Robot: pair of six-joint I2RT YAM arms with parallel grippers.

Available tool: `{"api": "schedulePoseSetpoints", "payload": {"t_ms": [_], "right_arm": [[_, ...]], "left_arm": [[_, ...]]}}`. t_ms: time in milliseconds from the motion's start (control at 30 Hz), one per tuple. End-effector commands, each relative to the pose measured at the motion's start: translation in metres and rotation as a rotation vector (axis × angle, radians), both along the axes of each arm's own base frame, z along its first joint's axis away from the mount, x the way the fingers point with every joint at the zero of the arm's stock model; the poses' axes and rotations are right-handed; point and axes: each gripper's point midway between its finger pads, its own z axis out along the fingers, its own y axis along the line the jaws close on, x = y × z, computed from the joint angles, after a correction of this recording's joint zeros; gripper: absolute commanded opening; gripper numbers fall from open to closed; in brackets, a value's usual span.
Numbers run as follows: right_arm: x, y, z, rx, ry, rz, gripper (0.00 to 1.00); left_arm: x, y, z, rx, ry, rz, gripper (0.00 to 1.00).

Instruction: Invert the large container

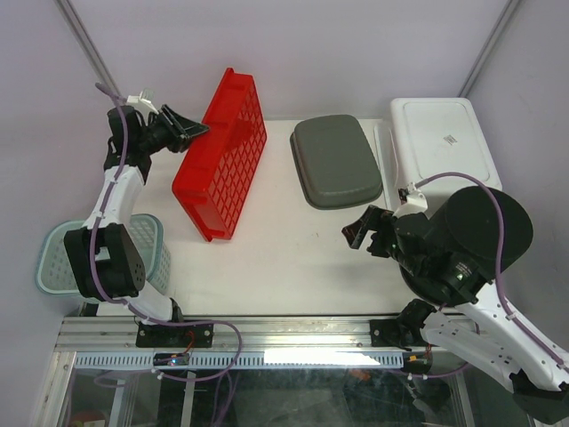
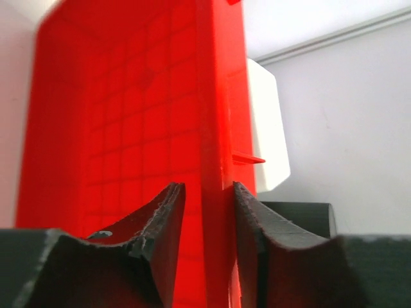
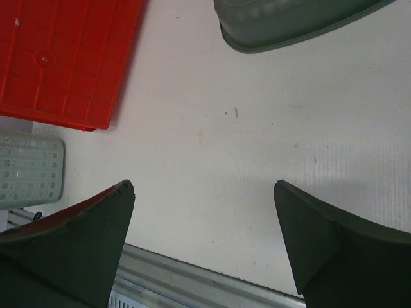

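The large red container (image 1: 222, 160) stands tipped up on one long side at the table's left, its gridded inside facing left. My left gripper (image 1: 197, 131) reaches its raised upper rim from the left. In the left wrist view the red wall (image 2: 128, 128) fills the left and middle of the frame and its rim runs between the fingers (image 2: 160, 231) of the left gripper (image 2: 207, 187), with a narrow gap on each side, so the jaws stand slightly open around it. My right gripper (image 1: 356, 233) hovers wide open over bare table, and nothing lies between the jaws of this gripper (image 3: 204, 186). The container's corner (image 3: 64, 58) shows at upper left there.
A grey-green tub (image 1: 336, 160) lies upside down at the table's middle back. A white bin (image 1: 442, 142) sits at the back right. A pale teal basket (image 1: 53, 258) stands beside the table's left edge. The metal rail (image 1: 267, 334) runs along the near edge.
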Motion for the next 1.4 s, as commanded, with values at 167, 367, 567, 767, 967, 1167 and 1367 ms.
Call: {"api": "schedulePoseSetpoints", "payload": {"t_ms": [167,367,567,767,967,1167,1367], "right_arm": [[0.005,0.008,0.027,0.069,-0.052,0.009,0.94],[0.006,0.012,0.027,0.073,-0.048,0.017,0.94],[0.006,0.013,0.027,0.074,-0.046,0.021,0.94],[0.005,0.014,0.026,0.078,-0.044,0.024,0.93],[0.005,0.013,0.027,0.080,-0.048,0.024,0.93],[0.004,0.013,0.027,0.081,-0.047,0.023,0.94],[0.005,0.015,0.027,0.084,-0.046,0.029,0.94]], "left_arm": [[-0.006,0.050,-0.087,0.260,0.212,0.108,0.57],[-0.007,0.071,-0.093,0.390,0.234,0.188,0.68],[-0.009,0.094,-0.082,0.497,0.237,0.282,0.75],[-0.009,0.107,-0.073,0.546,0.233,0.348,0.76],[-0.010,0.113,-0.065,0.569,0.226,0.380,0.77],[-0.011,0.118,-0.050,0.582,0.205,0.414,0.78],[-0.019,0.110,-0.025,0.563,0.152,0.415,0.79]]}}
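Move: My left fingers still have the upper rim of the tipped red container between them. Its middle lies about 6 cm to their right, 3 cm back and 11 cm below. The grey tray is some 31 cm to the right, 3 cm back and 20 cm down; the pale basket about 26 cm left, 27 cm back and 18 cm down. From my right hand the red container is roughly 20 cm ahead, 30 cm left and 6 cm lower. I open my left fingers to let go of the red container's rim while carrying the hand left, away from it, about 11 cm and slightly down. As it goes I roll its left side up some 30 degrees and turn it counter-clockwise; then, still wide open, it sinks about 4 cm more and draws back 3 cm, clear of the container's left side. ##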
